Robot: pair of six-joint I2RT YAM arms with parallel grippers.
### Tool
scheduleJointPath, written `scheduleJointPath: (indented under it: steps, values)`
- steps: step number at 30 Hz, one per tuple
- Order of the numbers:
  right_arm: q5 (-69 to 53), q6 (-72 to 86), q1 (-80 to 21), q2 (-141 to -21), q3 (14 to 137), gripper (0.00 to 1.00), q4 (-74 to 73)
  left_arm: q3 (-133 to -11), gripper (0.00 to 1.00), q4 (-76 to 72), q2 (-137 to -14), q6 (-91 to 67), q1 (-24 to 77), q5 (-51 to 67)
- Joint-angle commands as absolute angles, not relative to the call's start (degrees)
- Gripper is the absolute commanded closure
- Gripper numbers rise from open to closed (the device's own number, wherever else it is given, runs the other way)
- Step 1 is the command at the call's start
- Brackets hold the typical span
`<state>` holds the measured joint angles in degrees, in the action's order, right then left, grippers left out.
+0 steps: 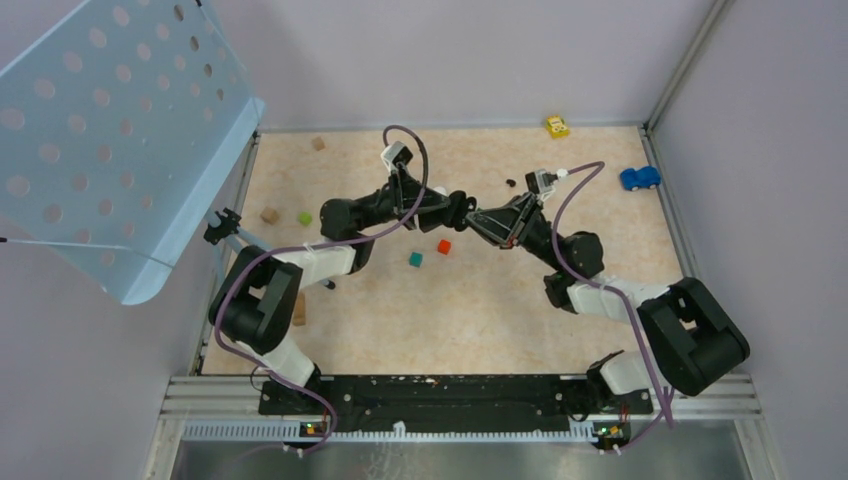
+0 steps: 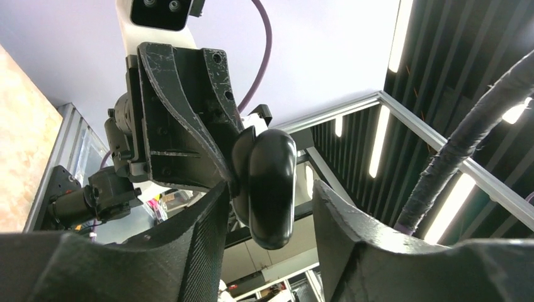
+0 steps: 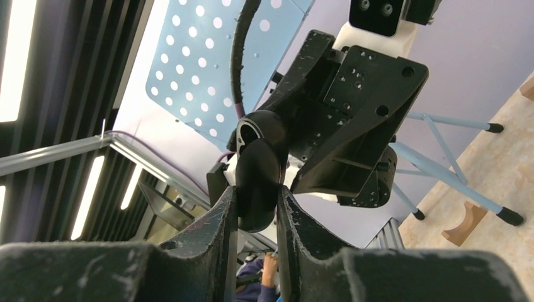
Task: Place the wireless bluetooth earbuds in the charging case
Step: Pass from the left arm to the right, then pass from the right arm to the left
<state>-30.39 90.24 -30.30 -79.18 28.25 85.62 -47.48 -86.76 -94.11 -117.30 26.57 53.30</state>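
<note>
Both arms meet above the middle of the table. The charging case [image 3: 255, 157] is a glossy black rounded shell, and my right gripper [image 3: 257, 192] is shut on it, its fingers pressed on both flat sides. In the left wrist view the same case [image 2: 272, 207] hangs between the spread fingers of my left gripper [image 2: 269, 187], with a clear gap on the right side. From above, the left gripper [image 1: 458, 210] and right gripper [image 1: 482, 216] face each other tip to tip. A tiny black speck that looks like an earbud [image 1: 511, 183] lies on the table beside the right wrist.
A red cube [image 1: 444, 246] and a teal cube [image 1: 415, 259] lie under the arms. A green cube [image 1: 304, 217] and a wooden block [image 1: 269, 215] lie to the left. Yellow [image 1: 557, 126] and blue [image 1: 639, 178] toy cars sit at the back right. A perforated blue panel [image 1: 120, 130] overhangs the left.
</note>
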Motion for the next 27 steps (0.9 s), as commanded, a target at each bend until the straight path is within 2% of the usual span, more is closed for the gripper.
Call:
scheduleJointPath:
  steps: [1,5,7,11,13,14,15,16,17,19,22,24,27]
  values:
    - [-29.01,90.44,-29.71,-78.75,28.02,1.00,97.68,-46.88,0.40,-93.88,-90.46,-113.17,26.41,55.36]
    - [-28.93,90.01,-29.57,-77.82,26.30,1.00,95.41,-46.32,0.23,-89.57,-88.99,-109.85,24.98,57.28]
    - [-29.06,89.83,-29.35,-77.33,25.28,1.00,94.66,-46.03,0.12,-86.97,-87.78,-107.47,23.37,58.91]
    - [-30.43,89.31,-28.70,-74.87,22.95,1.00,90.25,-45.22,0.02,-74.18,-82.53,-98.25,18.40,65.01]
    - [-31.86,86.89,-28.33,-71.36,22.24,1.00,83.29,-47.15,0.01,-57.15,-78.53,-84.92,16.42,67.15]
    - [-32.47,85.15,-28.16,-69.59,22.14,1.00,77.99,-50.18,0.01,-43.29,-76.42,-74.30,16.32,67.26]
    - [-33.07,82.26,-27.79,-67.41,22.26,1.00,70.41,-54.90,0.01,-18.69,-74.94,-54.96,16.96,65.17]
    - [-33.45,79.75,-27.60,-65.42,22.67,1.00,66.40,-60.76,0.01,-6.85,-74.17,-42.17,18.02,60.04]
    - [-33.68,76.99,-27.25,-63.37,23.62,1.00,56.36,-64.80,0.01,7.81,-74.00,-34.15,19.60,55.23]
    - [-33.70,73.88,-27.22,-59.94,26.28,1.00,41.98,-67.50,0.01,14.21,-74.00,-28.35,21.53,50.21]
    - [-33.70,73.88,-27.18,-57.42,31.31,1.00,25.35,-66.75,0.01,15.17,-74.30,-27.60,23.73,48.29]
    - [-33.70,73.88,-27.22,-57.34,34.42,1.00,19.03,-66.55,0.01,15.22,-74.40,-27.24,26.01,46.19]
    - [-33.70,73.88,-27.16,-57.46,35.41,1.00,17.01,-67.05,0.01,15.95,-74.87,-25.54,30.24,42.38]
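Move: The black charging case, already pinched in the right fingertips, stands about 3 cm to the right of the left hand, level fore and aft and 1 cm up; from the right hand it is 2 cm left, level fore and aft, 1 cm up. Some 33 cm below the left hand lie the red block, 9 ahead and 1 left; the teal block, 6 ahead and 7 left; and the white case, 20 ahead and 1 left. Left opens wide, swings left, returns lower, turning 50 degrees; right lowers the still-pinched charging case about 6 cm. ##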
